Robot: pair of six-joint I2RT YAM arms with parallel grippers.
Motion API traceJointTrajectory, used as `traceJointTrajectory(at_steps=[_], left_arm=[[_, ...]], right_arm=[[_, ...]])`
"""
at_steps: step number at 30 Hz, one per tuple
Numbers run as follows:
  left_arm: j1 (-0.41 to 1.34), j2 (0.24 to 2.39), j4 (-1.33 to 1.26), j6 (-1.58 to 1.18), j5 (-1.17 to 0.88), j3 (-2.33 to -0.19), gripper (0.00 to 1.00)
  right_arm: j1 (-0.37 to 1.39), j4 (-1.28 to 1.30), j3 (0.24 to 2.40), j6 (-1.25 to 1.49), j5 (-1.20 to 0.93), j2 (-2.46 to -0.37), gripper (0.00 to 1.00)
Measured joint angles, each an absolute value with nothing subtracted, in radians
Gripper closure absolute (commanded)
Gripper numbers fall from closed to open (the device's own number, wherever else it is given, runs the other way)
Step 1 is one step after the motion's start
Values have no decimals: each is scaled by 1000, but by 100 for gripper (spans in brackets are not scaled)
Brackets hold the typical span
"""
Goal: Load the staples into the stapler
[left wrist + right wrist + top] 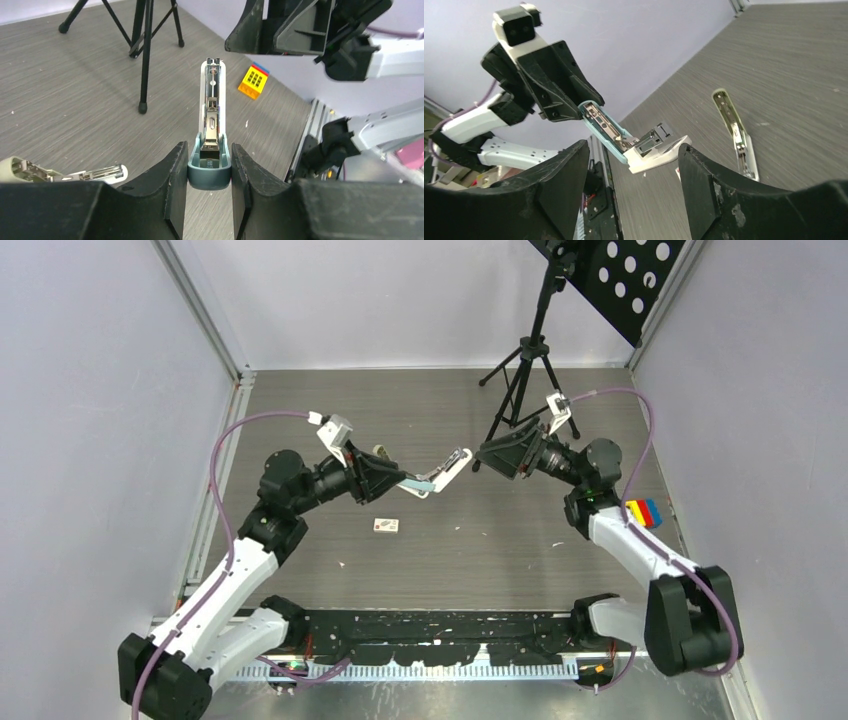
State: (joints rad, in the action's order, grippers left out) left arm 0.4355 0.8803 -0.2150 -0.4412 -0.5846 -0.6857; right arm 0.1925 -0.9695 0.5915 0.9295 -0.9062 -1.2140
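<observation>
My left gripper (pixel 209 167) is shut on the teal rear end of the stapler (pixel 212 112) and holds it above the table. The stapler (pixel 438 474) is hinged open, its metal staple channel bared and its white half angled up toward the right arm. My right gripper (pixel 634 167) stands open just short of that white tip (pixel 659 155), with nothing between its fingers (pixel 696 175). In the top view the right gripper (pixel 483 456) faces the left gripper (pixel 402 481) across the stapler. The staples box (pixel 385 526), small and white with a reddish mark, lies flat on the table below the stapler.
A second, beige stapler (pixel 736 135) lies open on the table behind the left gripper (pixel 65 174). A black tripod (pixel 525 370) stands at the back. A coloured toy block (pixel 645 512) sits by the right wall. A black perforated panel (pixel 620 280) hangs at the top right.
</observation>
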Motion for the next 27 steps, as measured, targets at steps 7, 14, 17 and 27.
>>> traceJointTrajectory(at_steps=[7, 14, 17, 27], left_arm=[[435, 928, -45, -219, -709, -771, 100], [437, 945, 189, 68, -856, -875, 100], [449, 959, 263, 159, -890, -904, 100], [526, 1015, 398, 292, -904, -925, 100]], right_arm=[[287, -384, 700, 468, -823, -1056, 27], [444, 187, 921, -97, -791, -1025, 27], [483, 372, 993, -289, -782, -1030, 28], [696, 705, 1146, -621, -675, -1203, 36]])
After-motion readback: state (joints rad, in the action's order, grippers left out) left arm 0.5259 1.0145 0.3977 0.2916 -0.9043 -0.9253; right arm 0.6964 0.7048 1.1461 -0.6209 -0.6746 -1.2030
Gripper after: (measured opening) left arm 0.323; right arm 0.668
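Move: The left fingers already grip the opened blue stapler by its blue end. Its white arm lies about 7 cm left of the right hand, 2 cm back and slightly lower; from the left hand, 8 cm right and 2 cm ahead. From the right hand, on the table some 15 cm below, the olive stapler is about 16 cm left and 4 cm ahead, the staple box 20 cm left and 7 cm back. The open right hand twists, sweeping 10 cm back, down, left towards the white arm; the left follows, gripping. ##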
